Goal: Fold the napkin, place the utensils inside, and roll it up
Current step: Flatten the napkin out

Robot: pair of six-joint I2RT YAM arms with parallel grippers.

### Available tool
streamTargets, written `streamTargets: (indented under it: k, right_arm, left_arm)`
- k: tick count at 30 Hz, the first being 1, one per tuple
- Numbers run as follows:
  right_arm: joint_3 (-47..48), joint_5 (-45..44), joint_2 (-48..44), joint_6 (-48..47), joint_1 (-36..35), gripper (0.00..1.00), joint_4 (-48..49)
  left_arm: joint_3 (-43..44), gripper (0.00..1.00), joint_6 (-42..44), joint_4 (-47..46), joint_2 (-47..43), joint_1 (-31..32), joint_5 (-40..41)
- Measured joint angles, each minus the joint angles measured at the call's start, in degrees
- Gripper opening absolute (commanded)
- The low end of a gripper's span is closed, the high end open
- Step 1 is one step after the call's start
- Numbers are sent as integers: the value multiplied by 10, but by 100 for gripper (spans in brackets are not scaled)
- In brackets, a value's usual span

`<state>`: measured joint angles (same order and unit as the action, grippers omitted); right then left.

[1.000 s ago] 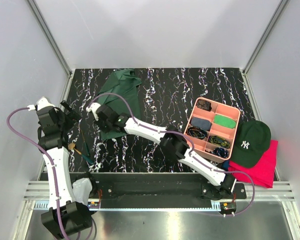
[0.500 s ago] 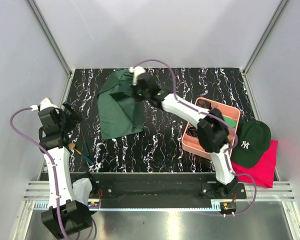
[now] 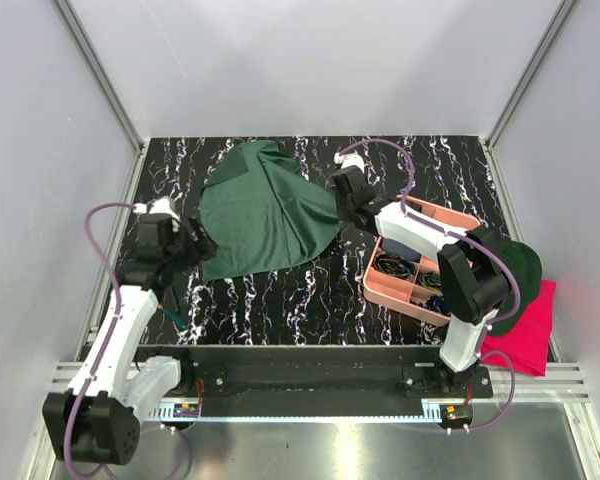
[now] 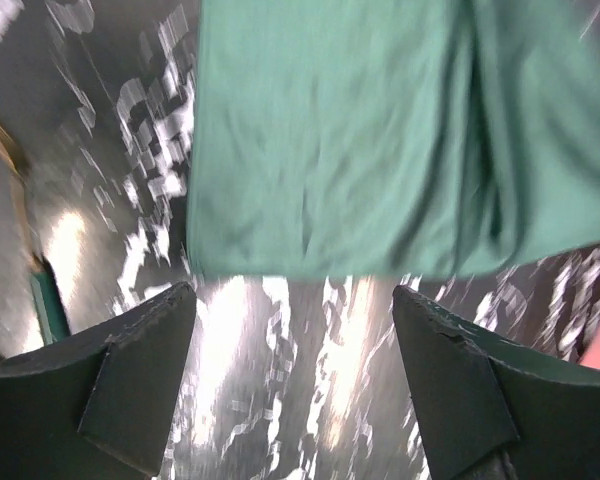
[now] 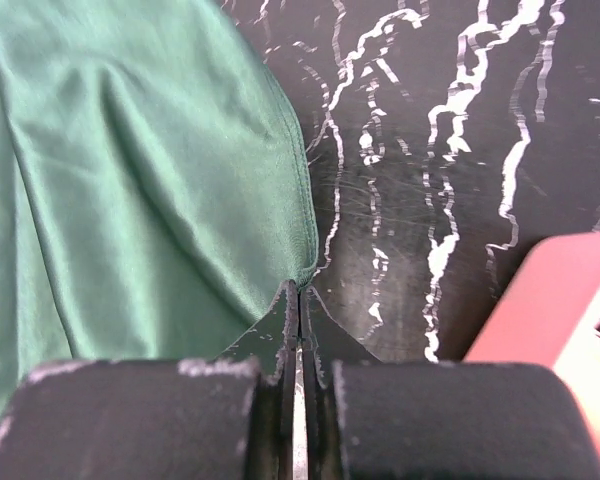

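The dark green napkin [image 3: 265, 212] lies spread and wrinkled on the black marbled table. My right gripper [image 3: 343, 207] is shut on its right corner, and in the right wrist view the closed fingertips [image 5: 298, 288] pinch the hemmed edge of the napkin [image 5: 150, 180]. My left gripper [image 3: 194, 246] hovers open just short of the near left edge of the napkin [image 4: 360, 130], with bare table between its fingers [image 4: 292, 300]. The utensils [image 3: 179, 320] lie by the left arm, mostly hidden. A green handle of the utensils [image 4: 46, 305] shows at the left edge.
A pink compartment tray [image 3: 385, 296] with small items stands right of the napkin, close to the right arm, and its corner [image 5: 560, 290] shows in the right wrist view. A dark cap [image 3: 515, 268] rests on a bright pink cloth [image 3: 528, 338] at the far right. Grey walls enclose the table.
My right gripper has pulled the napkin's corner far to the right, spreading the cloth out. My left arm has swung in toward the napkin's near left edge, its jaws narrowing a little.
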<state>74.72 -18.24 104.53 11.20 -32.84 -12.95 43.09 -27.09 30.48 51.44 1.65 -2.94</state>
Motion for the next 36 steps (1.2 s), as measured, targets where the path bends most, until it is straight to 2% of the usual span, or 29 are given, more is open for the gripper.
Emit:
streamTargets:
  k: [3, 9, 12, 16, 24, 26, 27, 31, 36]
  right_arm:
    - [-6, -18, -16, 7, -1, 0, 0]
    - [-22, -23, -30, 17, 0, 0, 0]
    - [-29, -21, -33, 22, 0, 0, -1]
    - [-37, -15, -37, 24, 0, 0, 0]
    - [-48, 12, -42, 26, 0, 0, 3]
    - [-49, 15, -43, 27, 0, 0, 6]
    - [-50, 17, -43, 27, 0, 0, 7]
    - [-50, 24, -44, 26, 0, 0, 11]
    - [-50, 29, -44, 26, 0, 0, 11]
  left_arm:
    - [-20, 82, -10, 23, 20, 39, 17]
    - [-55, 77, -45, 59, 32, 54, 47]
    - [-66, 70, -69, 61, 38, 56, 62]
    - [-94, 63, -91, 44, 64, 56, 63]
    - [-118, 57, -114, -7, 108, 50, 84]
    - [-118, 47, -115, -23, 121, 40, 85]
    - [-118, 45, -116, -33, 130, 32, 85]
    - [-118, 44, -117, -62, 166, 0, 78]
    - [-118, 42, -118, -88, 184, -5, 74]
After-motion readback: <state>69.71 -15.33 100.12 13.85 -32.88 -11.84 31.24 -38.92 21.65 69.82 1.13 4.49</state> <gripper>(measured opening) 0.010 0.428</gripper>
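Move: The near-left corner of the napkin lies about 14 cm below the left hand, some 4 cm to its left and about 1 cm back. The green-handled utensil is at the same depth, roughly 12 cm to the left hand's left and 5 cm back. From the right hand, which holds the napkin's right corner off the table, that near-left corner is about 35 cm left, 15 cm back and 10 cm down; the pink organizer's middle is some 22 cm right, 11 cm back and 7 cm below. Down about 14 cm drops the left hand to the napkin's near-left corner, drawing back some 5 cm on the way, then easing forward and slightly left. Its fingers tip about 20 degrees steeper, swing a little counter-clockwise and close to roughly half their starting gap, without pinching the corner yet. The right hand keeps its corner pinched and draws it back about 2 cm. ##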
